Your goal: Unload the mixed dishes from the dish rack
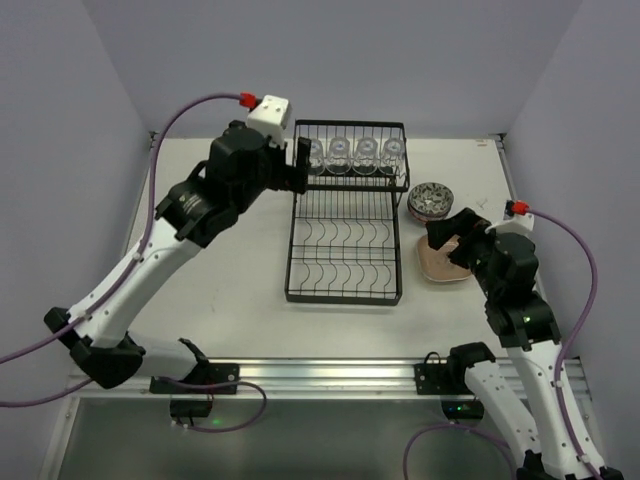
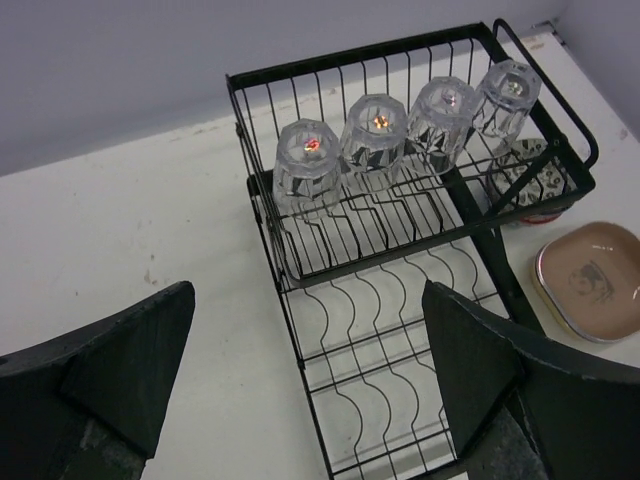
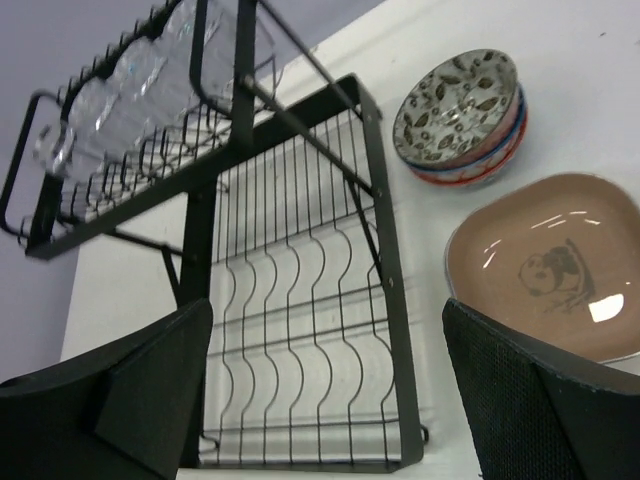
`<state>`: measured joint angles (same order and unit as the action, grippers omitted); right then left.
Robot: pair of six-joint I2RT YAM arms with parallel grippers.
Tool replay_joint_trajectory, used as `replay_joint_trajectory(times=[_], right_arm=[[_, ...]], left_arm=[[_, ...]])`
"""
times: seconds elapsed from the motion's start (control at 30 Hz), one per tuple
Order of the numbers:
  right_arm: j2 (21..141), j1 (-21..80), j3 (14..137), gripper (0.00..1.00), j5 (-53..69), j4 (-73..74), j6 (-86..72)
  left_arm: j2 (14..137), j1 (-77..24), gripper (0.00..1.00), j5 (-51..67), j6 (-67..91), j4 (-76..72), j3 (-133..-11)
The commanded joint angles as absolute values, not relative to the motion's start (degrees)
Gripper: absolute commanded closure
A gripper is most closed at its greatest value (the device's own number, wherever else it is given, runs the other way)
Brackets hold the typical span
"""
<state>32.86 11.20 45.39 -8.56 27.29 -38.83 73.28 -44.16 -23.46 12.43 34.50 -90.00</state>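
The black wire dish rack point(image 1: 345, 240) stands mid-table. Several clear glasses point(image 1: 350, 155) sit upside down in a row on its upper shelf; the plate slots below hold nothing. My left gripper point(image 1: 302, 165) hovers open at the rack's far left corner, beside the glasses point(image 2: 372, 135), nothing between its fingers. Right of the rack lie a stack of patterned bowls point(image 1: 432, 200) and a brown plate point(image 1: 440, 265). My right gripper point(image 1: 448, 240) is open well above the plate point(image 3: 550, 265), holding nothing. The right wrist view also has the bowls point(image 3: 460, 110) and the rack point(image 3: 385, 260).
The table's back wall runs close behind the rack point(image 2: 400, 330). The plate point(image 2: 590, 278) and bowls lie near the table's right edge. A metal rail point(image 1: 330, 375) with both arm bases runs along the near edge.
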Motion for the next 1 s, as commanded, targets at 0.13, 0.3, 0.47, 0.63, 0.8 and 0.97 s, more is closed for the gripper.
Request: replay_joint_trajectory(times=[0.13, 0.3, 0.47, 0.63, 0.8, 0.97], right_arm=[[30.5, 11.16, 46.85, 0.01, 8.96, 33.75, -28.22], [27.52, 11.07, 44.83, 0.01, 11.6, 36.03, -26.19], [24.62, 11.07, 46.05, 0.01, 10.72, 40.78, -24.26], [21.01, 11.07, 47.46, 0.01, 12.3, 42.45, -24.7], [20.65, 11.07, 46.76, 0.01, 15.2, 41.57, -24.52], [20.22, 11.08, 45.88, 0.01, 16.79, 41.4, -24.61]], left_arm=[[90.76, -35.16, 0.0, -3.96, 5.02, 44.91, -114.06], [96.84, -32.43, 0.0, 6.39, -4.73, 43.78, -121.89], [99.83, -31.29, 0.0, 19.48, -16.84, 43.58, -123.13], [110.12, -28.92, 0.0, 26.63, -22.23, 51.5, -135.17], [112.32, -27.77, 0.0, 33.48, -27.06, 51.95, -134.13], [113.9, -27.86, 0.0, 30.67, -29.27, 48.44, -132.28]])
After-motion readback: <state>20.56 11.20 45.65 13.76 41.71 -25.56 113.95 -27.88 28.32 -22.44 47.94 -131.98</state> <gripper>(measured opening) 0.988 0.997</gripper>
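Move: The leftmost tumbler on the rack's upper shelf stands about 17 cm ahead of the left hand, 6 cm to its right and some 15 cm below. The second and third tumblers are level with it at the same height, roughly 6 and 12 cm farther right. From the right hand the leftmost tumbler lies about 23 cm ahead, 29 cm to the left and a little lower, about 4 cm. Towards the leftmost tumbler on the upper shelf, the left hand sweeps forward about 12 cm and right 9 cm, swinging clockwise some 45 degrees and rolling its left side up, then sinks about 5 cm late on; its fingers stay wide open. The right hand, open and empty, draws back about 8 cm and left 4 or 5 cm, away from the brown plate, turning counter-clockwise. ##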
